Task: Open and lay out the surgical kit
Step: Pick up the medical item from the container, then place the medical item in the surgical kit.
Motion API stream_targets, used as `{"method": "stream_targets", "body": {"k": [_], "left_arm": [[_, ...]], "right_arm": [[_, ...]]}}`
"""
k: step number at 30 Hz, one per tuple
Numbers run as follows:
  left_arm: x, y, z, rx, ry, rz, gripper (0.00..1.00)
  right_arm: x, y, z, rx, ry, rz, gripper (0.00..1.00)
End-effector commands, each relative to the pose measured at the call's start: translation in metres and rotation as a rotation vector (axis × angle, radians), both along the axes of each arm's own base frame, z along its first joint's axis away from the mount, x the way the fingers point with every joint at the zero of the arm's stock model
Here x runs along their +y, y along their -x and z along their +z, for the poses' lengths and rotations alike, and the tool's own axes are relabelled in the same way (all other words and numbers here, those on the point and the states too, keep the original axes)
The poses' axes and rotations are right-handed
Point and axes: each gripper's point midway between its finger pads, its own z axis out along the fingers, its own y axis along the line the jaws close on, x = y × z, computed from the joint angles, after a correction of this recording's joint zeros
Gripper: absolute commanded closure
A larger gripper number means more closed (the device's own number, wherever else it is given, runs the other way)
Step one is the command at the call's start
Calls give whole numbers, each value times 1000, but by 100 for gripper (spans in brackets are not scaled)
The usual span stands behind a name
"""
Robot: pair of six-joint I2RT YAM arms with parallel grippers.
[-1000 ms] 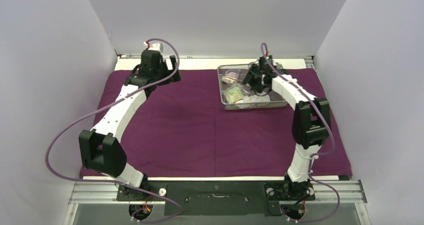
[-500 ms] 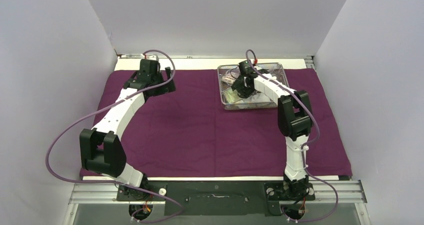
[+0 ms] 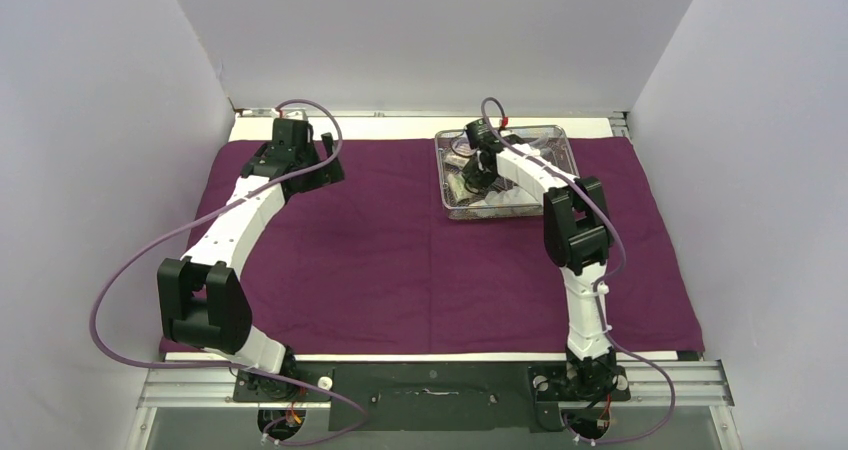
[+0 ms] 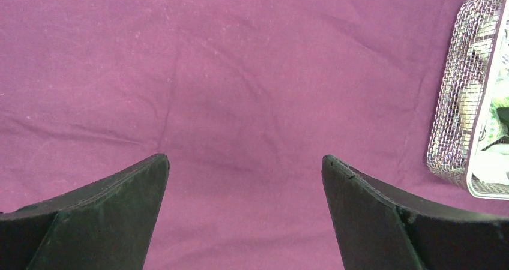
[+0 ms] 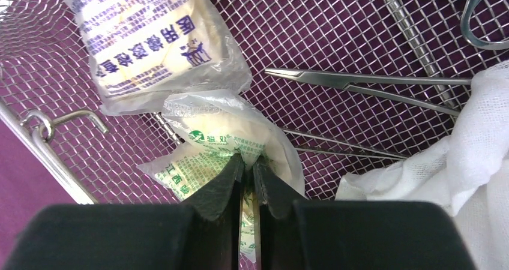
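The purple cloth (image 3: 400, 260) lies spread flat over the table. On its back right stands the wire-mesh tray (image 3: 565, 138). My right gripper (image 5: 248, 162) is down inside the tray, shut on a clear packet with green print (image 5: 204, 147). A packet with blue print (image 5: 144, 36) lies just beyond it. Steel forceps (image 5: 372, 84) and white gauze (image 5: 468, 156) rest to the right in the tray. My left gripper (image 4: 245, 165) hangs open over bare cloth at the back left, with the tray's (image 4: 462, 120) mesh wall off to its right.
Grey walls close in the table on the left, back and right. A pale strip of table (image 3: 400, 127) shows behind the cloth. Both arm bases sit on the metal rail (image 3: 430, 382) at the near edge.
My right gripper has swung left inside the tray, dropped onto the green-print packet and shut on it. The left arm has drifted slightly left and stays open.
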Motion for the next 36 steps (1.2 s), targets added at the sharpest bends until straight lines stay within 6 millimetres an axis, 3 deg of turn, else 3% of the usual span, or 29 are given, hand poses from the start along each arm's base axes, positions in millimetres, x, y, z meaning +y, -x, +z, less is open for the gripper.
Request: {"method": "stream_targets", "body": {"k": [1, 9, 12, 16, 23, 30, 36], "left_arm": [[2, 0, 19, -47, 23, 11, 4], [-17, -1, 26, -54, 106, -63, 4], [-29, 1, 28, -52, 158, -103, 4], [-45, 6, 30, -47, 236, -146, 4], [-65, 22, 22, -14, 283, -200, 3], [-79, 31, 16, 9, 280, -239, 3], [-80, 34, 16, 7, 274, -242, 3]], "right_arm": [[-4, -15, 63, -140, 57, 2, 95], [-38, -1, 156, -304, 188, 77, 95], [-55, 21, 175, -306, 256, 153, 95], [-98, 66, 185, -234, 360, 160, 95], [-176, 161, 188, -121, 420, 65, 95], [-231, 245, 144, 185, 396, -91, 95], [-255, 282, 110, 278, 322, -227, 95]]}}
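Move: In the basket, the right fingers already pinch the green-print packet; it is bound for open drape beyond the basket's right end, some 26 cm back, 25 cm right and 4 cm lower. From that hand the purple-print packet lies about 9 cm ahead and 1 cm left, the white gauze 4 cm back and 10 cm right, and the scissors 4 cm ahead and 8 cm right, all about a centimetre lower. The green-print packet is roughly 7 cm ahead, 38 cm right and 13 cm below the left hand. Lifting the pinched packet almost straight up by some 19 cm to clear the basket, the right arm then sweeps it back and right, about 24 cm each way, past the basket's right end, sinking several centimetres at the finish; the fingers keep their hold as their tips swing rightward about 20 degrees. The open left hand shifts about 8 cm right towards the basket and slightly back, rolling a little. ##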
